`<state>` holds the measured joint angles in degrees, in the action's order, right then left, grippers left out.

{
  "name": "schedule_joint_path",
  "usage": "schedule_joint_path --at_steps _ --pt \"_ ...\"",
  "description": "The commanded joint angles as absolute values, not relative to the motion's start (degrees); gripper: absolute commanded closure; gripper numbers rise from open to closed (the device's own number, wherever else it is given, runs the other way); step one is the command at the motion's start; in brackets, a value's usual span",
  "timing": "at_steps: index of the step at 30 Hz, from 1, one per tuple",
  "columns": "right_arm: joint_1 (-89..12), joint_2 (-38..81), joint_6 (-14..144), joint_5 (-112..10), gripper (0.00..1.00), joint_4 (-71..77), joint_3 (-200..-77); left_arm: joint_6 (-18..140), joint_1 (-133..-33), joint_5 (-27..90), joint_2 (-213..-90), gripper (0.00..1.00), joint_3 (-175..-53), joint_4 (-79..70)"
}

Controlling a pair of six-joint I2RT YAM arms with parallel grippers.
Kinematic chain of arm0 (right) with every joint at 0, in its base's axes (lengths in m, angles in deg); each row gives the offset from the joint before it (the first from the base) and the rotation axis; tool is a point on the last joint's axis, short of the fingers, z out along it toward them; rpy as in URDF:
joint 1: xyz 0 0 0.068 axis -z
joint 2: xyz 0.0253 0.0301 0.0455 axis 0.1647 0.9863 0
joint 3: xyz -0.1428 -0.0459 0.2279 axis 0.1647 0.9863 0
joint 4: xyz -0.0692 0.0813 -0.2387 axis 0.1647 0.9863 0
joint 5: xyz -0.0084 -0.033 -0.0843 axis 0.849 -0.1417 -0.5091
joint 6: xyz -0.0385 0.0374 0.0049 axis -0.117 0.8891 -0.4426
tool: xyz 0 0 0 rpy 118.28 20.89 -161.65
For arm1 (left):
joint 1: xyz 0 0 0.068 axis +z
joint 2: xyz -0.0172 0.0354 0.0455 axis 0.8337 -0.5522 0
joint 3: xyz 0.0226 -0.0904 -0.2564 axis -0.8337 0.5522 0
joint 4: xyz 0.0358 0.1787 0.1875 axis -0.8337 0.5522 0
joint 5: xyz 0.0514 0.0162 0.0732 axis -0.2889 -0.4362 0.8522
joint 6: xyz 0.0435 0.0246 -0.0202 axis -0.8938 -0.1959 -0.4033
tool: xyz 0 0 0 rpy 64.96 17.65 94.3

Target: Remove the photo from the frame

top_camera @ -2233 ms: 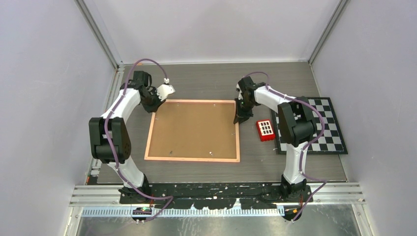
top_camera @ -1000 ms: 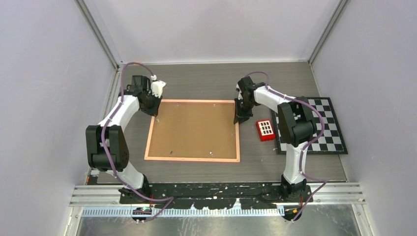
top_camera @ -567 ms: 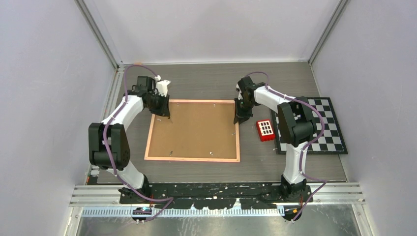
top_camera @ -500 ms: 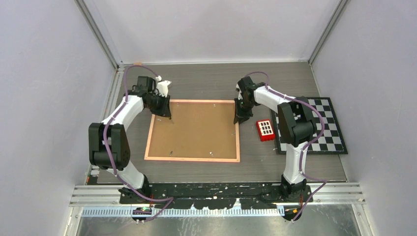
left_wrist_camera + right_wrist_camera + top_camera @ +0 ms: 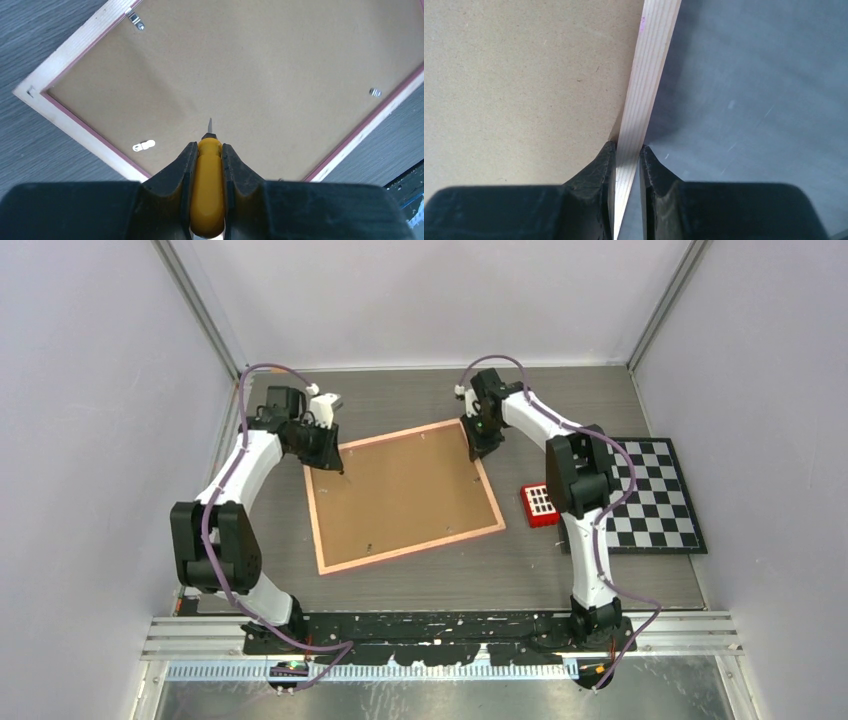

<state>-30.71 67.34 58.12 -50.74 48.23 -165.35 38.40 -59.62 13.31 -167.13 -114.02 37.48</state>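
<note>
The frame (image 5: 412, 550) lies face down and askew on the table, its brown back panel (image 5: 400, 495) facing up. The photo is hidden under that panel. My left gripper (image 5: 336, 464) hovers over the frame's far left corner, shut on a yellow-handled screwdriver (image 5: 209, 170) whose tip points at the panel (image 5: 260, 65). Small metal clips (image 5: 144, 146) sit near the pink-edged border (image 5: 75, 126). My right gripper (image 5: 477, 447) is shut on the frame's pale wooden right edge (image 5: 649, 75) near the far right corner, one finger on the panel side (image 5: 524, 75).
A small red block with white squares (image 5: 540, 504) lies just right of the frame. A black-and-white checkerboard (image 5: 655, 498) lies at the table's right side. Grey walls close in the table on three sides.
The frame has swung counterclockwise from square to askew, its far right corner carried back and left in the right gripper. The left gripper has stayed over the far left corner.
</note>
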Motion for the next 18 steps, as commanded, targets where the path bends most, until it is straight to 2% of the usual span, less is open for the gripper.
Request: schedule_joint_path --at_steps 1,9,10,12,14,17,18 --pt "-30.43 72.19 39.77 -50.86 0.99 50.42 -178.27 37.83 -58.46 12.22 -163.98 1.00 -116.08 38.96" --pt "-31.31 81.18 30.83 -46.99 0.97 49.92 -197.27 37.54 -57.03 13.34 -161.71 1.00 -114.83 39.76" --pt "-31.66 81.66 30.94 -47.79 0.92 49.29 -198.80 37.45 -56.89 13.47 -161.53 1.00 -114.64 39.75" --pt "-32.36 81.52 32.17 -50.40 0.74 47.05 -199.57 37.40 -56.84 13.55 -161.38 1.00 -114.40 39.59" --pt "-32.49 79.95 34.55 -52.55 0.56 44.77 -198.66 37.50 -56.83 13.55 -161.37 1.00 -114.39 39.25" --pt "-32.46 75.79 38.48 -55.91 0.36 44.36 -196.33 37.91 -56.83 13.56 -161.71 1.00 -114.56 38.52" --pt "-32.36 73.94 40.30 -56.69 0.25 44.46 -194.95 38.07 -56.83 13.56 -161.83 1.00 -114.63 38.04"
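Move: Around the frame's right-hand bar the right fingers are already shut, with the far right corner about 9 cm ahead and 4 cm to the left, and the frame's middle some 10 cm back and 18 cm left. The metal clip on that bar lies about 6 cm back and 1 cm right, the red block roughly 13 cm back and 15 cm right. From the left hand, holding the screwdriver, the frame's middle is around 6 cm back, 13 cm right and 11 cm below. Swinging the pinched right-hand bar forward and a little left, the right hand travels about 11 cm, turning some 20 degrees counter-clockwise while its fingertips tilt forward. Near the end it opens, lets go of the bar and rises a couple of centimetres. The left hand keeps hold of the screwdriver over the frame and eases about 2 cm up and slightly left. ##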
